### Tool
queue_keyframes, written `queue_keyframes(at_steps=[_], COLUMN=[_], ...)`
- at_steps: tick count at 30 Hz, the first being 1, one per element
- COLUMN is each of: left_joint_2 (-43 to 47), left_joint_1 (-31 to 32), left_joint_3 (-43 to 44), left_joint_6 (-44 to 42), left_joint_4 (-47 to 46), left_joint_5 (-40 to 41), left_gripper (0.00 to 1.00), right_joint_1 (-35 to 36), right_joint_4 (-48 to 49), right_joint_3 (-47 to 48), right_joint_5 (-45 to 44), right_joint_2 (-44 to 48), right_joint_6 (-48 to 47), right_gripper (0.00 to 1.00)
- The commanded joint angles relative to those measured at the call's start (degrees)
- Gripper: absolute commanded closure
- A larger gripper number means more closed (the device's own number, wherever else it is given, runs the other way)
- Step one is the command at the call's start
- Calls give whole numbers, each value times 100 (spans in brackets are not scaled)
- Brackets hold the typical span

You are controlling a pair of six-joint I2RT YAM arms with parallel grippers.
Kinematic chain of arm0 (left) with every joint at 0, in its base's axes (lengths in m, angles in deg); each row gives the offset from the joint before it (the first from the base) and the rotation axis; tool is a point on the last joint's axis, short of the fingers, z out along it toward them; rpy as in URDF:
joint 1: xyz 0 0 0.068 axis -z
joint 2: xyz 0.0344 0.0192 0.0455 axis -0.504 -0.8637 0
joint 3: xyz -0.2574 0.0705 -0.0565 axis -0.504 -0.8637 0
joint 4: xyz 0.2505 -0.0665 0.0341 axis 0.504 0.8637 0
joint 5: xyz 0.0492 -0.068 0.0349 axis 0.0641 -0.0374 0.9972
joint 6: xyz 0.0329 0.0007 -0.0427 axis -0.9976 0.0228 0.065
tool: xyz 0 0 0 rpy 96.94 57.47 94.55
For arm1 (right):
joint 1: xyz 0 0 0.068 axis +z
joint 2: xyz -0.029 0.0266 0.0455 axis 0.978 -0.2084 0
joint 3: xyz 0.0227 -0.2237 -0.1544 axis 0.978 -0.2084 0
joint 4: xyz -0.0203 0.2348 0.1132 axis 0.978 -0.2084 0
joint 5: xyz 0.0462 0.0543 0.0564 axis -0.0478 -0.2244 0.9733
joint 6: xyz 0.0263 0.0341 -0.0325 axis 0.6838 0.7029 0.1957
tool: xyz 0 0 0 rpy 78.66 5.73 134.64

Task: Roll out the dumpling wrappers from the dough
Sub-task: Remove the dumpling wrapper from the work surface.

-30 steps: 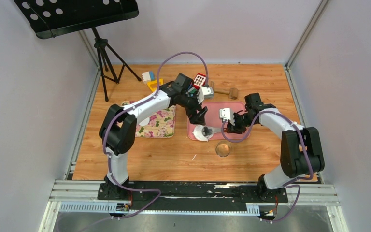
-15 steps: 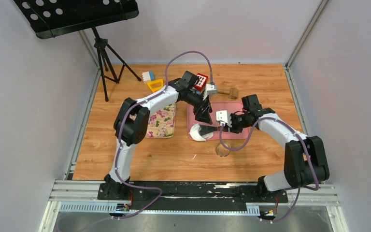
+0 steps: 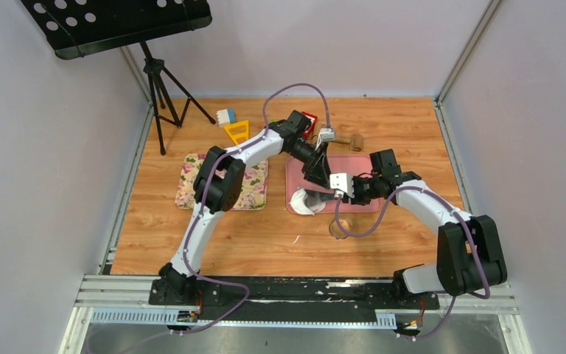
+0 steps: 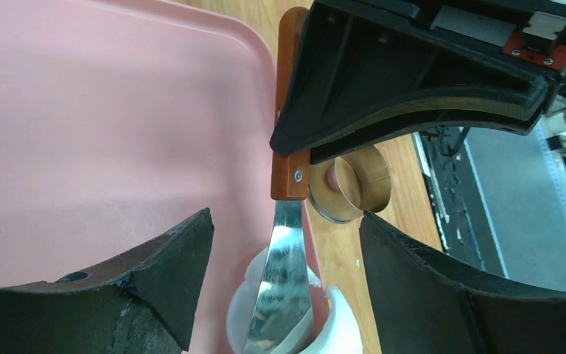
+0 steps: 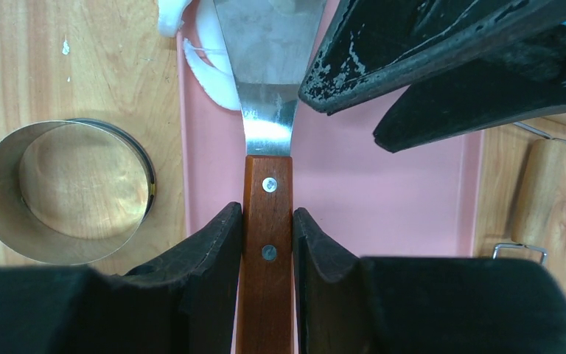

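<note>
White dough (image 3: pixel 304 202) lies at the near left corner of the pink tray (image 3: pixel 357 164), partly over its rim. In the left wrist view a rounded white piece (image 4: pixel 237 318) sits under a metal spatula blade (image 4: pixel 284 284), with a curved scrap (image 4: pixel 348 323) beside it. I cannot tell if the rounded piece is a neat wrapper. My right gripper (image 5: pixel 267 214) is shut on the spatula's wooden handle (image 5: pixel 267 251); it also shows in the top view (image 3: pixel 345 189). My left gripper (image 4: pixel 286 228) hangs open and empty over the blade and dough, and shows in the top view (image 3: pixel 317 177).
A small metal ring (image 3: pixel 339 227) stands on the wood table just in front of the tray. A floral cloth (image 3: pixel 243 184) lies to the left. A wooden rolling pin (image 3: pixel 348 139) and small toys (image 3: pixel 234 125) lie at the back. A tripod (image 3: pixel 158 88) stands at far left.
My left arm has swung right, bringing its open gripper further over the tray's near left part. My right gripper has barely moved the spatula.
</note>
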Motion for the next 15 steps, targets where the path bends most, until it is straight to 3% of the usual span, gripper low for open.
queue_keyframes(at_steps=[1, 15], left_joint_2=[-185, -400], left_joint_1=[19, 26], left_joint_3=[243, 141], left_joint_6=[626, 1432], left_joint_4=[-257, -779], left_joint_5=[-430, -776], left_gripper=[21, 62], right_joint_1=[47, 119], right_joint_4=[390, 582], right_joint_3=[-86, -155], right_joint_5=[111, -11], right_joint_2=[330, 347], right_joint_6=[79, 128], right_gripper=[100, 100])
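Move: The left hand is open above the scraper's neck, where blade meets wooden handle: some 3 cm back, 3 cm to its right and 4 cm below. The dumpling wrapper, bunched at the blade's end, lies about 6 cm back, 5 cm left and 8 cm below; the ring cutter is roughly 14 cm back, 4 cm right and 8 cm down. The right hand still grips the handle, with that neck about 4 cm to its left, level fore-and-aft and 1 cm below. The left hand sinks a little over 1 cm onto the scraper's neck, easing slightly to its right, while it rolls about 10 degrees roughly about its own fingers and closes from wide open to less than half, bringing one finger towards each side of the neck; whether they touch it can't be seen. The right hand keeps its grip on the handle and holds the scraper out to its left nearly in place, rising only about half a centimetre. ##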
